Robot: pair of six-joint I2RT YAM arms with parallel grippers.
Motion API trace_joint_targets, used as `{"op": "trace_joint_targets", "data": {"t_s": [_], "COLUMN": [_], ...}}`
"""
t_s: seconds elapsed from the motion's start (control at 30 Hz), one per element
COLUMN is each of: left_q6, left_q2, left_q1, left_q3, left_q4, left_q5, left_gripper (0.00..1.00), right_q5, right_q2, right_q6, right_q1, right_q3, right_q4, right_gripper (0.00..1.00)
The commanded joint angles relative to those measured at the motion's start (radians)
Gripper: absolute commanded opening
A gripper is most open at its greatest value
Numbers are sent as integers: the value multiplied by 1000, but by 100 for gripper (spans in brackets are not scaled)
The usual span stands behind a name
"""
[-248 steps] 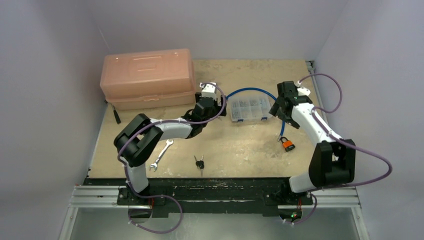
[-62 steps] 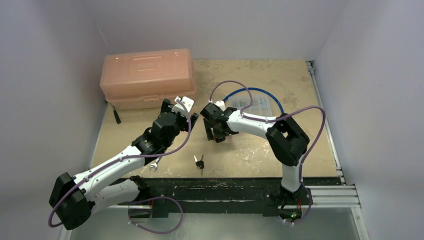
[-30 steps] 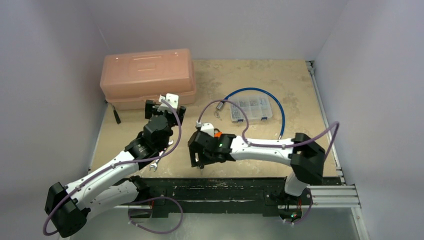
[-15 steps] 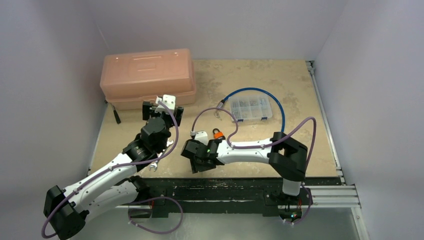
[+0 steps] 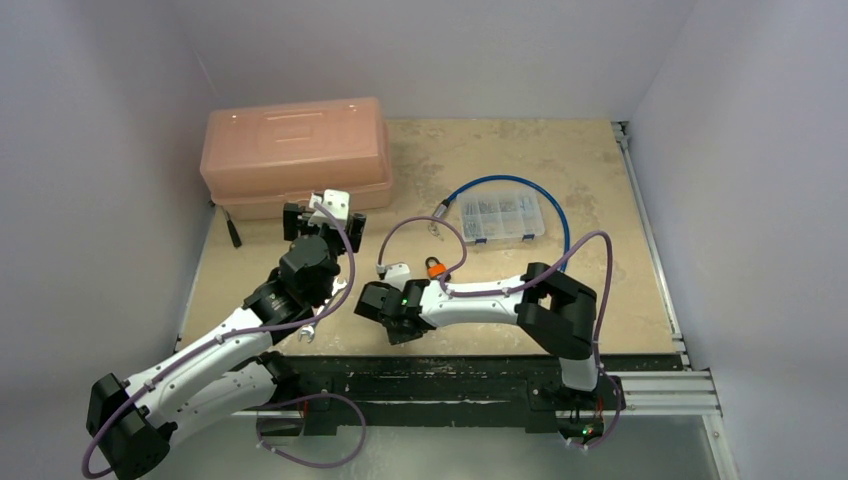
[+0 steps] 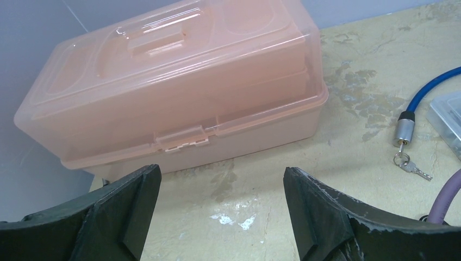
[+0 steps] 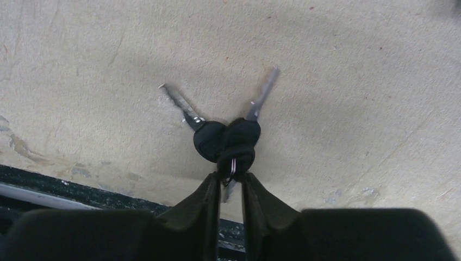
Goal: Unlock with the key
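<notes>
A bunch of keys (image 7: 228, 142) with black heads lies on the table close to its front edge, two blades fanned out. My right gripper (image 7: 231, 179) has its jaws drawn in narrow on the bunch's near end, a third blade between the fingers. In the top view my right gripper (image 5: 392, 318) hides the keys. The orange padlock (image 5: 436, 267) stands just behind that wrist. My left gripper (image 6: 223, 185) hangs wide open and holds nothing, in front of the pink toolbox (image 6: 174, 92).
A blue cable (image 5: 560, 215) loops around a clear parts organizer (image 5: 502, 216). Its metal end (image 6: 403, 130) has small keys (image 6: 414, 168) hanging from it. The pink toolbox (image 5: 295, 155) is at the back left, a black screwdriver (image 5: 232, 232) beside it. A wrench (image 5: 307, 333) pokes out under the left arm.
The right gripper has slid left and down toward the front edge onto the keys, and its jaws have narrowed from wide to nearly together. The left arm has moved left and up.
</notes>
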Motion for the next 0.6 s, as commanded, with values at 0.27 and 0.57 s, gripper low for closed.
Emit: {"op": "trace_joint_targets", "data": {"t_s": [0.27,0.57], "left_q6": [21,34], "left_q2": [-29,-53], "left_q1": [0,1], "left_q3": [-5,3], "left_q4": [39,2], "left_q5": [22,213], "left_gripper": [89,86], "right_q5": [44,45], "right_q2": [34,-130], "right_q6": [31,-52], "right_q1": [5,5], "right_q3": [28,-54], "right_q4": [-39,-10], "right_gripper": [0,0]}}
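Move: The black keys lie directly under the right fingertips, their heads about 1 cm ahead, level left-right and some 1 cm lower. From that hand, the orange padlock is about 12 cm ahead and 8 cm to the right, and the wrench some 4 cm ahead and 16 cm to the left, both at table level. From the left hand, the keys are roughly 16 cm back, 16 cm to the right and 25 cm below. The right fingers, already low around the keys' ring end, close from about a third open to nearly shut and pinch one black key at its head or ring. The hand stays practically in place with its wrist steady, fingers pointing down, then just begins to lift, by about half a centimetre. ##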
